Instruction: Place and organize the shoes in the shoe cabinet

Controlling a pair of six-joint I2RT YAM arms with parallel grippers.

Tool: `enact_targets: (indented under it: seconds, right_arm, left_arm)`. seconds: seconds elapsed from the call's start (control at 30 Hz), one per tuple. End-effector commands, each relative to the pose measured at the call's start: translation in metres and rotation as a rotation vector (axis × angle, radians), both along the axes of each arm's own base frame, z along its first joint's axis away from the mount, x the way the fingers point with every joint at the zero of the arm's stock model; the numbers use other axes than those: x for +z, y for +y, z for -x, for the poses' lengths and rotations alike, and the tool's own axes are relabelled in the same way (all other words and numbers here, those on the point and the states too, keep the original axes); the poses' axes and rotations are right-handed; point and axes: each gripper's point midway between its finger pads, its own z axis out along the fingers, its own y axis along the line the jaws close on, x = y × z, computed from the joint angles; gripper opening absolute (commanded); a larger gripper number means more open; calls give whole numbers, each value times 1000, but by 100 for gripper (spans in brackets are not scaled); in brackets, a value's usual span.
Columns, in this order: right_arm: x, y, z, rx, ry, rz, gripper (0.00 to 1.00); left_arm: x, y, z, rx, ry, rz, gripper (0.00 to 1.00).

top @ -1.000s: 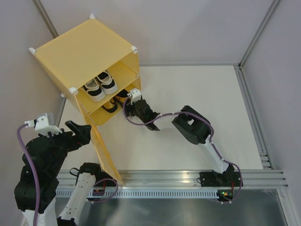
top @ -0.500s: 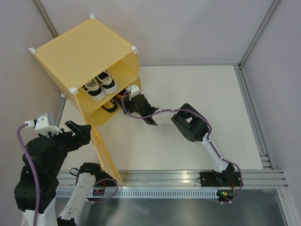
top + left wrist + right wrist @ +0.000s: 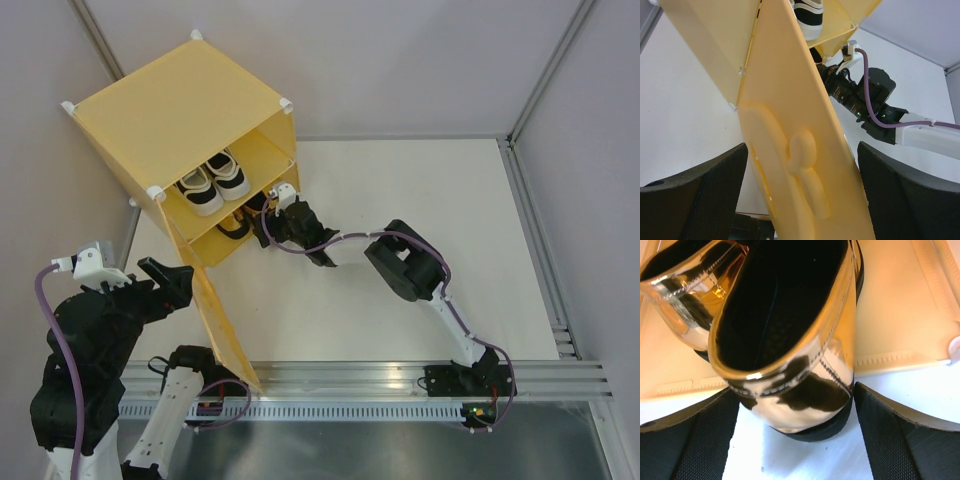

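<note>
The shoe cabinet stands at the back left with its door swung out toward me. Two white-and-black sneakers sit on the upper shelf. Two gold slip-ons lie in the lower compartment. In the right wrist view one gold shoe has its heel poking out onto the white table, and the other gold shoe lies to its left. My right gripper is open, its fingers on either side of that heel. My left gripper is open astride the door's embossed face, not touching it.
The white table spreads right of the cabinet, bounded by aluminium rails and grey walls. The right arm's elbow hangs over the table's middle. A sneaker's sole shows above the door in the left wrist view.
My right gripper pushed further toward the lower compartment with the gold shoe, then its jaws widened off the heel. The left arm and the door stayed still.
</note>
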Motion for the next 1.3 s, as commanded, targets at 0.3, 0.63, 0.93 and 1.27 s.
enact_targets:
  seconds: [0.3, 0.63, 0.93, 1.27]
  right_arm:
    - [42, -5, 12, 16, -63, -67, 74]
    - [40, 1, -2, 27, -70, -41, 47]
    - [37, -1, -20, 7, -69, -20, 47]
    - [31, -3, -28, -6, -46, -13, 49]
  left_arm:
    - [-14, 7, 10, 13, 52, -52, 92]
    - [-11, 8, 12, 18, 46, -53, 92]
    - [-12, 9, 11, 20, 51, -56, 92]
    - [-12, 9, 11, 20, 49, -56, 92]
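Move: The right hand's open fingers straddle the heel of the right-hand gold shoe, whose middle lies about 7 cm ahead and 5 cm left. The other gold shoe is some 4 cm ahead and 10 cm left. The nearer sneaker sits about 13 cm up, 9 cm ahead and 9 cm left. From the left hand, the aimed-at shoe lies 37 cm ahead, 9 cm right and 31 cm down. Right hand backs about 2 cm rightward off the gold heel, half-closes its fingers, then pushes forward some 2 cm. ##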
